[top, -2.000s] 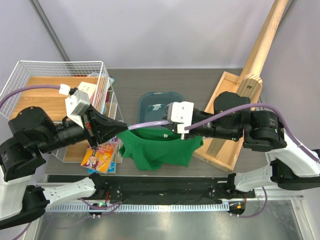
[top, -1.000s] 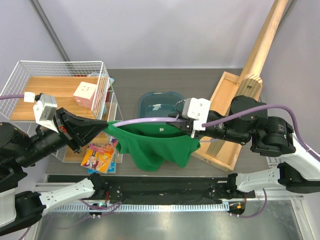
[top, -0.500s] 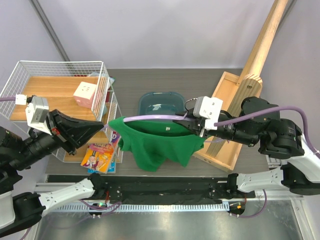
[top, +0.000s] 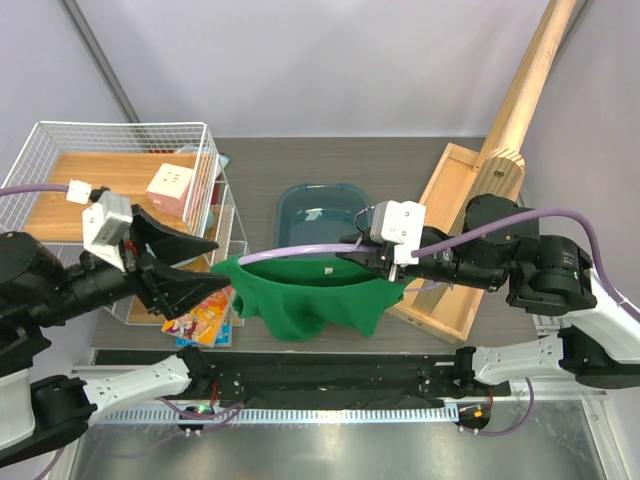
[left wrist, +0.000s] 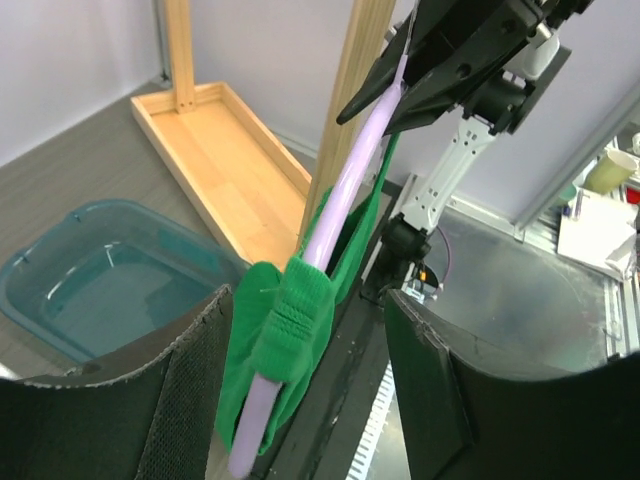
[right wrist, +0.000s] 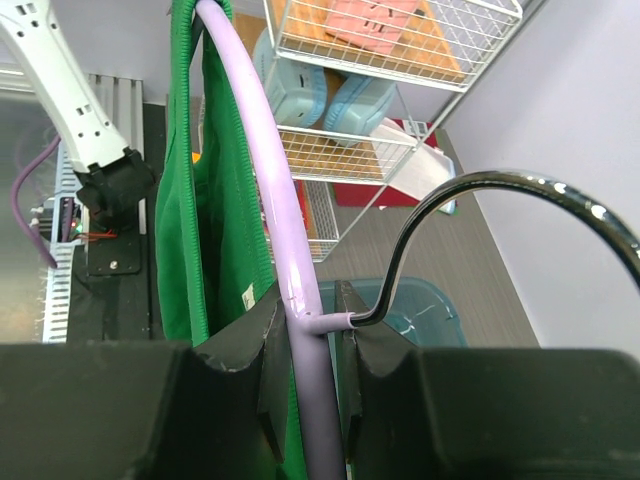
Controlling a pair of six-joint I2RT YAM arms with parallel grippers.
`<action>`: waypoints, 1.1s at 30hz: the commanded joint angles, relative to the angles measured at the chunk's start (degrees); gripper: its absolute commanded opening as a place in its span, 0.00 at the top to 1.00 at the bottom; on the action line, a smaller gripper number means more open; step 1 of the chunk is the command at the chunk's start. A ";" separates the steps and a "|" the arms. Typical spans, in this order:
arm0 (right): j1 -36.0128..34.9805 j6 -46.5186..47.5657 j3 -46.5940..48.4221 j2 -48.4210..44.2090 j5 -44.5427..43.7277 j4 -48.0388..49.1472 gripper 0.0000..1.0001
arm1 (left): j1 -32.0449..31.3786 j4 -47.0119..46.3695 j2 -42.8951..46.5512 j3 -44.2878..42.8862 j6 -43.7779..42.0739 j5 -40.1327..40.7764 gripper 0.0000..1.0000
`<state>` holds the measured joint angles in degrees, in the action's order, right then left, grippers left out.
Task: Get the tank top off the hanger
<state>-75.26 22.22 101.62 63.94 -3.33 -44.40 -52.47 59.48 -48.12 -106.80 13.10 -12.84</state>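
The bright green tank top (top: 310,295) hangs on the lilac hanger (top: 300,250), held in the air over the table's front. My right gripper (top: 365,250) is shut on the hanger's bar beside its silver hook (right wrist: 480,190); in the right wrist view the jaws pinch the lilac bar (right wrist: 305,330). My left gripper (top: 222,264) is open at the hanger's left end. In the left wrist view the green shoulder strap (left wrist: 290,315) wraps the hanger's end (left wrist: 345,190) between my spread fingers (left wrist: 440,400), touching neither.
A white wire rack (top: 120,160) with a wooden shelf and a pink box stands at the left. A teal bin (top: 320,205) sits behind the hanger. A wooden tray with a tall post (top: 450,290) is at the right. A colourful packet (top: 195,315) lies under my left gripper.
My left gripper has opened at the tank top's left strap. The right gripper has carried the hanger a little to the right.
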 commanded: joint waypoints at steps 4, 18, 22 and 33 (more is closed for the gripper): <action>-0.15 -1.04 2.00 -1.01 2.45 4.06 0.99 | 0.08 0.37 -1.72 2.39 -0.36 -3.77 0.42; -0.15 -0.86 1.91 -1.01 2.54 2.83 0.99 | 0.08 -1.91 0.22 3.53 1.40 -3.95 0.51; -0.06 -0.95 2.09 -0.93 4.37 2.92 0.99 | 0.08 -1.83 0.31 3.80 1.40 -4.91 0.57; -0.15 -0.86 2.00 -0.22 5.00 2.83 0.99 | 0.08 -2.53 0.04 3.53 1.75 -4.83 0.90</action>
<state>-75.26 22.11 101.62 64.12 0.36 -45.76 -52.49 59.59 -47.86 -103.02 14.66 -17.04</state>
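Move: The bunched left shoulder strap of the tank top, on the hanger's left arm, lies about 2 cm to the right of the open left fingers and 2 cm below them, level with them forward. From that hand the hanger's middle, held by the right fingers, is roughly 20 cm right and 2 cm ahead; the tank top's hanging body is some 14 cm right, 6 cm back and 10 cm lower. From the right hand the strap lies about 17 cm left, 1 cm back and 2 cm lower. The left fingers come to pinch the bunched strap near the hanger's left end: the hand sinks some 3 cm and slides about 2 cm right onto it with the fingers only partly narrowing. It then eases back up and left by under a centimetre each and about 1 cm back, and the fingers narrow much further. The right hand keeps its grip at the hook base, drifting about 1 cm back. ##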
